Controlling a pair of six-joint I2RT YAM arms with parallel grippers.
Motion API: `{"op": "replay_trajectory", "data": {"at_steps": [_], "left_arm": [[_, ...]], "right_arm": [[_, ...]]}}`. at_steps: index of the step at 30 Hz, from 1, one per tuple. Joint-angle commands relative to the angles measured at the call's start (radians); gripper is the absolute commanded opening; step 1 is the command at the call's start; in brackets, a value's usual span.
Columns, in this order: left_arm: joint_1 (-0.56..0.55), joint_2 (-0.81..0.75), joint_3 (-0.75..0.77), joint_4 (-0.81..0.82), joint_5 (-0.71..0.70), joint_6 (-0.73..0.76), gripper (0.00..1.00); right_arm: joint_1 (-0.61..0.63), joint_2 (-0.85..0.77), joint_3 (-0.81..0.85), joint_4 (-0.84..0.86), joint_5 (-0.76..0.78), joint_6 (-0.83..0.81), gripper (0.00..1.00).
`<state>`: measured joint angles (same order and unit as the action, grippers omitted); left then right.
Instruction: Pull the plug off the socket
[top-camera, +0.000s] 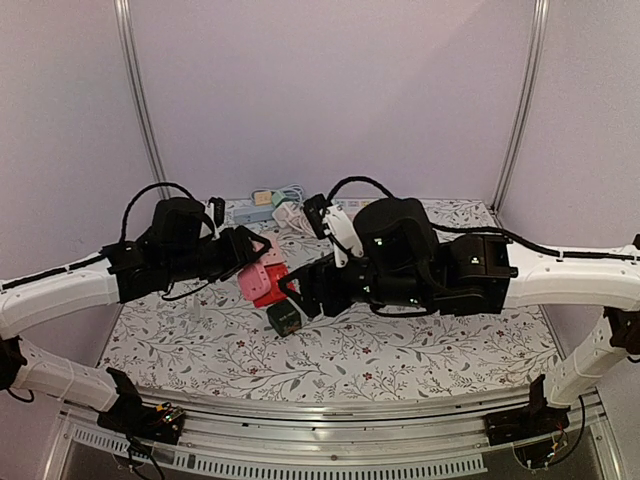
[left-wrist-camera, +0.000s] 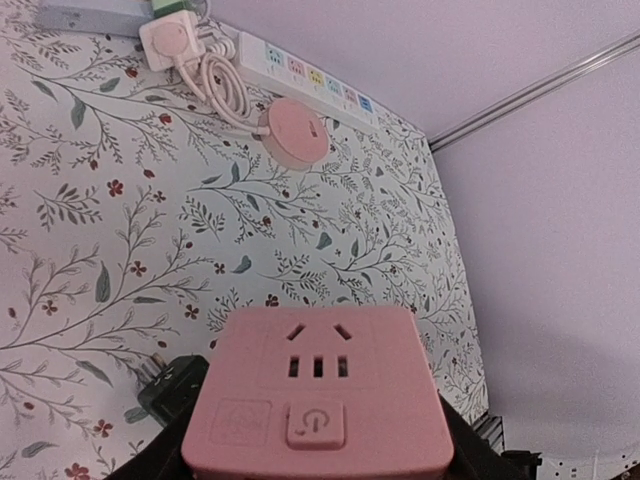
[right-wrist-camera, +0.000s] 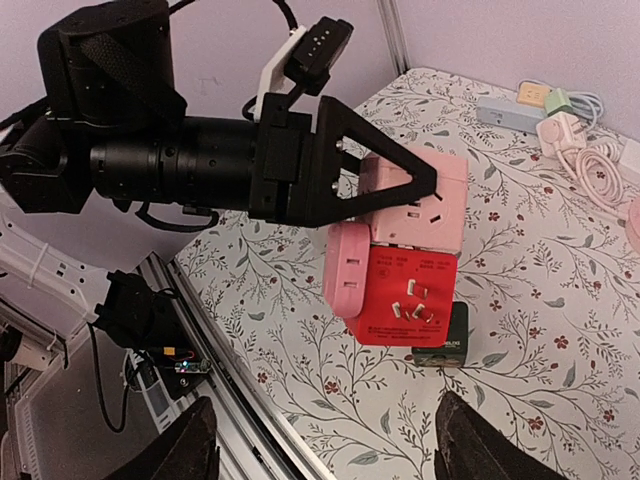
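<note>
The socket is a pink cube (left-wrist-camera: 318, 390) with a red underside (right-wrist-camera: 415, 275), seen in the top view too (top-camera: 262, 280). It hangs above the floral table, and my left gripper (top-camera: 250, 262) is shut on its sides; one left finger (right-wrist-camera: 395, 170) crosses its top. The plug, a dark block (right-wrist-camera: 443, 338), lies on the table just below and beside the cube (top-camera: 284, 317). Its bare prongs show (left-wrist-camera: 165, 388), apart from the socket. My right gripper (right-wrist-camera: 330, 440) stands open near the plug (top-camera: 300, 297), with nothing between its fingers.
At the back of the table lie a white power strip (left-wrist-camera: 300, 75), a round pink disc (left-wrist-camera: 297, 132) on a coiled white cord, a pink-white adapter (left-wrist-camera: 168, 38) and a grey strip (right-wrist-camera: 510, 113). A metal rail (right-wrist-camera: 215, 340) runs along the table's near edge.
</note>
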<state>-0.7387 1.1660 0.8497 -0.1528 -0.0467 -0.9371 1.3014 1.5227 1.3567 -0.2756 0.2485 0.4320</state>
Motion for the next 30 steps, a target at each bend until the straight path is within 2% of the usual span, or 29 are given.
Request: {"op": "replay_trajectory", "data": {"at_steps": [1, 10, 19, 30], "left_arm": [[-0.050, 0.017, 0.009, 0.078, -0.051, -0.039, 0.04], [-0.091, 0.054, -0.003, 0.136, -0.039, -0.091, 0.03], [-0.106, 0.042, -0.022, 0.187, -0.037, -0.105, 0.03], [-0.110, 0.020, -0.030, 0.180, -0.041, -0.104, 0.03]], "right_arm": [[0.001, 0.071, 0.068, -0.048, -0.038, -0.032, 0.70], [-0.002, 0.208, 0.227, -0.155, 0.039, 0.021, 0.58], [-0.004, 0.313, 0.307, -0.180, 0.069, 0.027, 0.54], [-0.021, 0.346, 0.321, -0.199, 0.087, 0.030, 0.53]]}}
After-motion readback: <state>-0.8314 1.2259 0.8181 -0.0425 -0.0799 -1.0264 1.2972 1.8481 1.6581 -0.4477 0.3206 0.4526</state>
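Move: The pink-and-red socket, held by the left fingers, lies about 7 cm ahead of the right hand, 7 cm to its left and 7 cm below; those left fingertips are 10 cm ahead, 7 cm left and 3 cm lower. The dark charger stands on the table 10 cm ahead, 3 cm left and 17 cm down. From the left hand, the socket's middle is roughly 3 cm back, straight below by 4 cm. Narrowing its fingers, the right hand reaches 8 cm down-left-forward towards the socket, which the left brings 3 cm right. ##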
